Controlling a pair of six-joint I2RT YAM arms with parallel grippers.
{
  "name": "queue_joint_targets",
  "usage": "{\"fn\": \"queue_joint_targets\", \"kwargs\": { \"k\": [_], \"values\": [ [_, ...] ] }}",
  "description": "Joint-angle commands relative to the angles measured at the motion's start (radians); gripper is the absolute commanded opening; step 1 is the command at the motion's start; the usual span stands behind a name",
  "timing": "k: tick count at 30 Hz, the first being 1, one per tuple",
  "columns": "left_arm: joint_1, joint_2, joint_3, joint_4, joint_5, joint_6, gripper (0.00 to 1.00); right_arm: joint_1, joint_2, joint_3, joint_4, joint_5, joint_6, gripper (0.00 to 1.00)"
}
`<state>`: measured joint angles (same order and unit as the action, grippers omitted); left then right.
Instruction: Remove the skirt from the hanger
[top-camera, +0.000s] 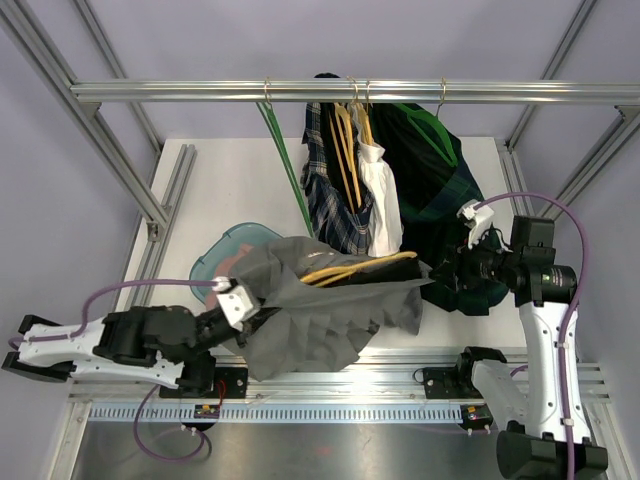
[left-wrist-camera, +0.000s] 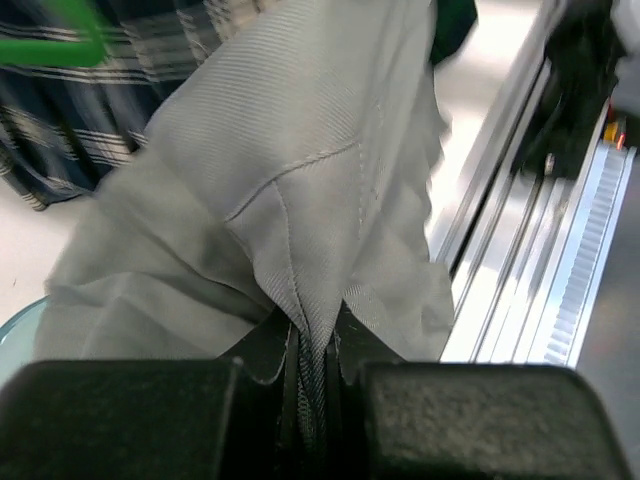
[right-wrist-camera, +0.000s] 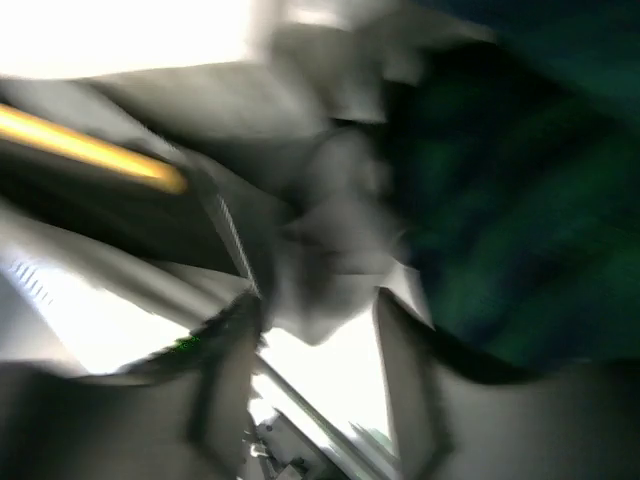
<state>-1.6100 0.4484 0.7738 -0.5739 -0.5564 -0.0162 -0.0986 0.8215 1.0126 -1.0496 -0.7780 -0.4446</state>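
Note:
The grey skirt hangs bunched over a wooden hanger held low in front of the rail. My left gripper is shut on a fold of the skirt; the cloth is pinched between the jaws in the left wrist view. My right gripper is at the hanger's right end. The right wrist view is blurred: its fingers stand apart, a corner of grey cloth lies just beyond them, and the yellow hanger bar is at the left.
A metal rail carries a plaid shirt, a white garment, a dark green garment and a green hanger. A teal basin lies behind the left arm. Aluminium rails run along the near edge.

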Motion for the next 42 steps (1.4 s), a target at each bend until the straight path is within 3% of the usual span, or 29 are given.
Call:
{"fn": "queue_joint_targets", "kwargs": {
  "k": [1, 4, 8, 12, 18, 26, 34, 42],
  "values": [
    [0.010, -0.131, 0.090, 0.183, -0.174, -0.034, 0.00, -0.061, 0.025, -0.020, 0.076, 0.319, -0.114, 0.64],
    [0.010, -0.096, 0.094, 0.180, -0.172, -0.041, 0.00, -0.061, 0.018, -0.017, 0.066, 0.247, -0.117, 0.77],
    [0.010, -0.028, 0.110, 0.169, -0.137, -0.050, 0.00, -0.061, -0.008, -0.003, 0.031, 0.159, -0.143, 0.79],
    [0.010, 0.025, 0.113, 0.195, -0.100, -0.045, 0.00, -0.061, -0.071, 0.030, -0.080, -0.004, -0.270, 0.82],
    [0.012, 0.097, 0.091, 0.223, -0.059, 0.037, 0.00, -0.061, -0.189, 0.081, -0.349, -0.239, -0.743, 0.88],
    [0.018, 0.197, 0.125, 0.193, 0.039, 0.136, 0.00, -0.061, -0.113, 0.168, -0.590, -0.348, -1.009, 0.89],
    [0.035, 0.337, 0.166, 0.220, 0.179, 0.197, 0.00, -0.050, -0.090, 0.182, -0.592, -0.455, -1.042, 0.94],
    [0.133, 0.444, 0.202, 0.331, 0.303, 0.240, 0.00, 0.042, -0.076, 0.100, -0.592, -0.463, -1.063, 0.94]
  ]
}}
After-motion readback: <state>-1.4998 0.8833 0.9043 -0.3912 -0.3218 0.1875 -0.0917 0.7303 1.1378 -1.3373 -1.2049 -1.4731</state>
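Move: The yellow hanger in the grey skirt has its middle some 20 cm to the right hand's left, about level fore and aft and in height. Of that hand, the white skirt hangs about 17 cm ahead and 14 left, the green tartan skirt about 12 ahead and 3 right, both roughly at its height. From the left hand, the hanger's middle lies some 23 cm right and 12 ahead, near its height. Right hand opens wide, rising 7 cm and back towards the hanger; left carries the skirt 9 cm right. ##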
